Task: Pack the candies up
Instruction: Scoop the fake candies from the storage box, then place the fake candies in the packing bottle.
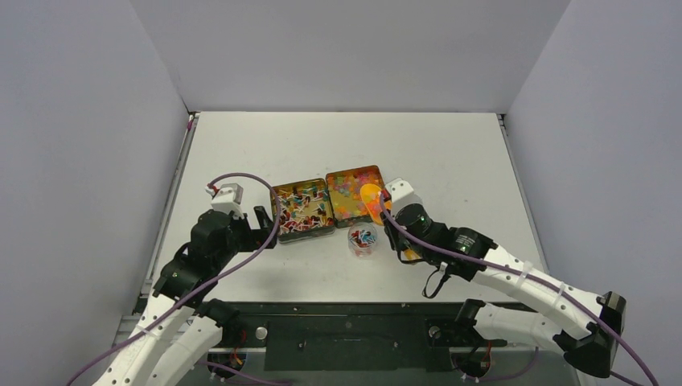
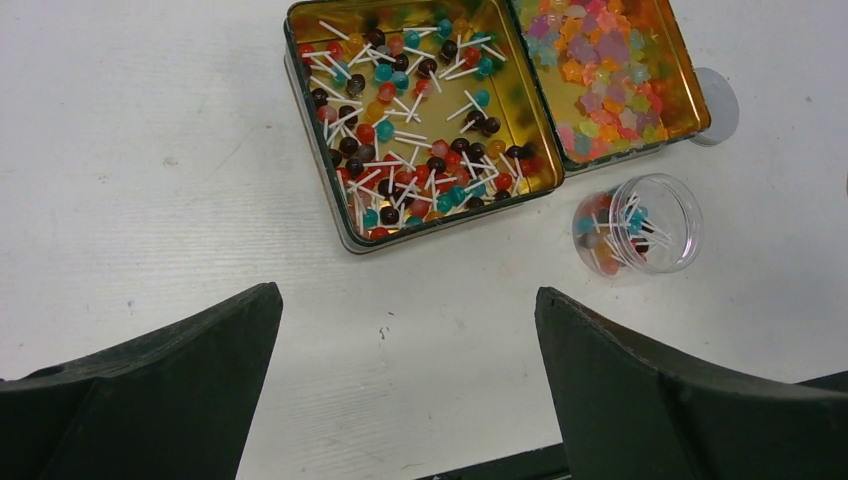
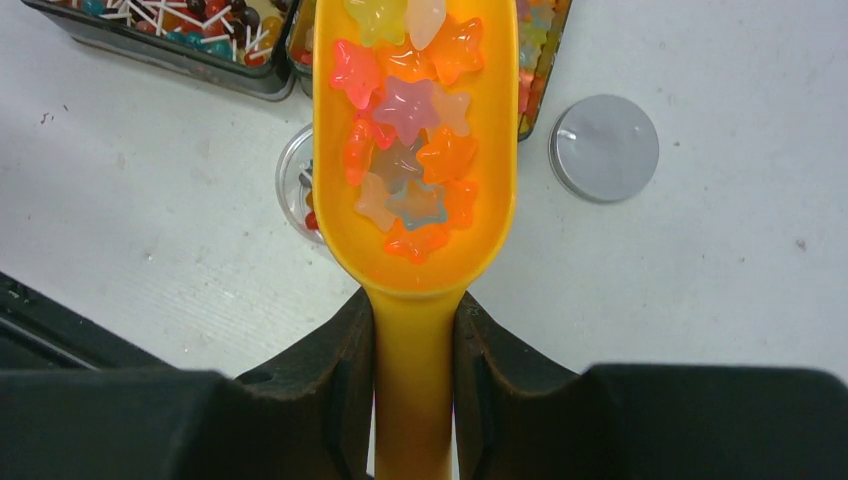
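An orange scoop (image 3: 415,275) is held level, its bowl full of star-shaped candies (image 3: 405,105). My right gripper (image 3: 413,320) is shut on the scoop's handle. The scoop (image 1: 372,201) hovers over the near edge of the right tin (image 1: 354,170), which holds star candies (image 2: 600,70). A small clear jar (image 3: 293,185) with a few lollipop candies (image 2: 625,235) shows under the scoop's left side. The left tin (image 2: 522,110) is full of lollipop candies (image 2: 420,130). My left gripper (image 2: 408,320) is open above bare table, near that tin's front-left corner (image 1: 261,225).
A grey round lid (image 3: 604,147) lies flat on the table to the right of the scoop, beside the right tin (image 3: 548,60). The two tins (image 1: 304,233) touch side by side mid-table. The jar (image 1: 363,240) stands just in front of them.
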Robot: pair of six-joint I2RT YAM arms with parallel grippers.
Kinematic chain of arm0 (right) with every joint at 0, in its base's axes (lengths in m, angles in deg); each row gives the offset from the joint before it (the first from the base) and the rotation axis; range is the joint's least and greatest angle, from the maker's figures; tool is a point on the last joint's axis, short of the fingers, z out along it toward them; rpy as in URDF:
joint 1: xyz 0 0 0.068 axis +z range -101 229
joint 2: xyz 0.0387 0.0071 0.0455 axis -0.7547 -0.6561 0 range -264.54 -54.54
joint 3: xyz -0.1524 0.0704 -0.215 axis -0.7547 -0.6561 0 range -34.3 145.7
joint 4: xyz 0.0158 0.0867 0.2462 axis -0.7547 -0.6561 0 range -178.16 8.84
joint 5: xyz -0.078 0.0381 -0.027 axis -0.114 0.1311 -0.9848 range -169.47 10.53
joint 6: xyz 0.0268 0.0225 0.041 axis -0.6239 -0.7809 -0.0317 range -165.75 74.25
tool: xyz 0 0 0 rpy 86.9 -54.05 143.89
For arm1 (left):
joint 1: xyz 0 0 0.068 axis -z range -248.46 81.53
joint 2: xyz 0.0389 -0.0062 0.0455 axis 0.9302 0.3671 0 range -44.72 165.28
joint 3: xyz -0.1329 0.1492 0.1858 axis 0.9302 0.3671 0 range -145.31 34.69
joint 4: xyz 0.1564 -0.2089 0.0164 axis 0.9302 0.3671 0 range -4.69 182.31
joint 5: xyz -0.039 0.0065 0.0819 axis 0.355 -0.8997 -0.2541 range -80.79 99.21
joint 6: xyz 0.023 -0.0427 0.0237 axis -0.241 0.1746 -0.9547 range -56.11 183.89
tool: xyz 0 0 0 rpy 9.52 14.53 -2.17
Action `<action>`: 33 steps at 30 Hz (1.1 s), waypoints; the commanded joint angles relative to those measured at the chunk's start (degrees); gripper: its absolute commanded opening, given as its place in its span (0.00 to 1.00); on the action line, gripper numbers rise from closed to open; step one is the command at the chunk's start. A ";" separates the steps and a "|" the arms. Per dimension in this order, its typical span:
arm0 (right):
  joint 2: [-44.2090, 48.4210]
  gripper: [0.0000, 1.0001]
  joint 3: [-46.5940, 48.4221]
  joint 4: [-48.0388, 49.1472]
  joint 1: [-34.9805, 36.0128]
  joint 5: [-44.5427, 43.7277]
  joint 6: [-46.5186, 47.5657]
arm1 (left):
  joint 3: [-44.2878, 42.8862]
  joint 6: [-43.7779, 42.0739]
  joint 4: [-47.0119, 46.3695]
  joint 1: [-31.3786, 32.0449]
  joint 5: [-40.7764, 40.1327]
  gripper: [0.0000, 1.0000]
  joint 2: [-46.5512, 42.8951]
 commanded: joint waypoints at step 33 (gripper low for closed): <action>-14.25 0.00 18.06 -33.77 8.92 10.89 -16.24 | -0.19 -1.48 -3.86 0.11 3.50 0.96 -1.35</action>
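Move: The right hand holds the yellow scoop, its bowl full of star candies reaching forward-left; the jar it is bound for stands about 1 cm ahead, 5 cm left and 14 cm below the hand. The star-candy tin is some 12 cm beyond the jar and 1 cm farther left; the lollipop tin lies about 9 cm ahead and 20 cm left of the hand, the lid 10 cm ahead and 6 cm right. From the left hand the jar is about 18 cm right, 2 cm ahead and 15 cm below. The right hand, fingers still shut on the scoop's handle, draws back towards its base by about 9 cm, bringing the loaded bowl from above the star-candy tin's near right corner to the jar. After rising slightly it sinks, ending some 2 cm lower, while the wrist tips steadily nose-down by nearly 30 degrees with its left side dipping, so the bowl's front starts to lower at the jar's near right side. ##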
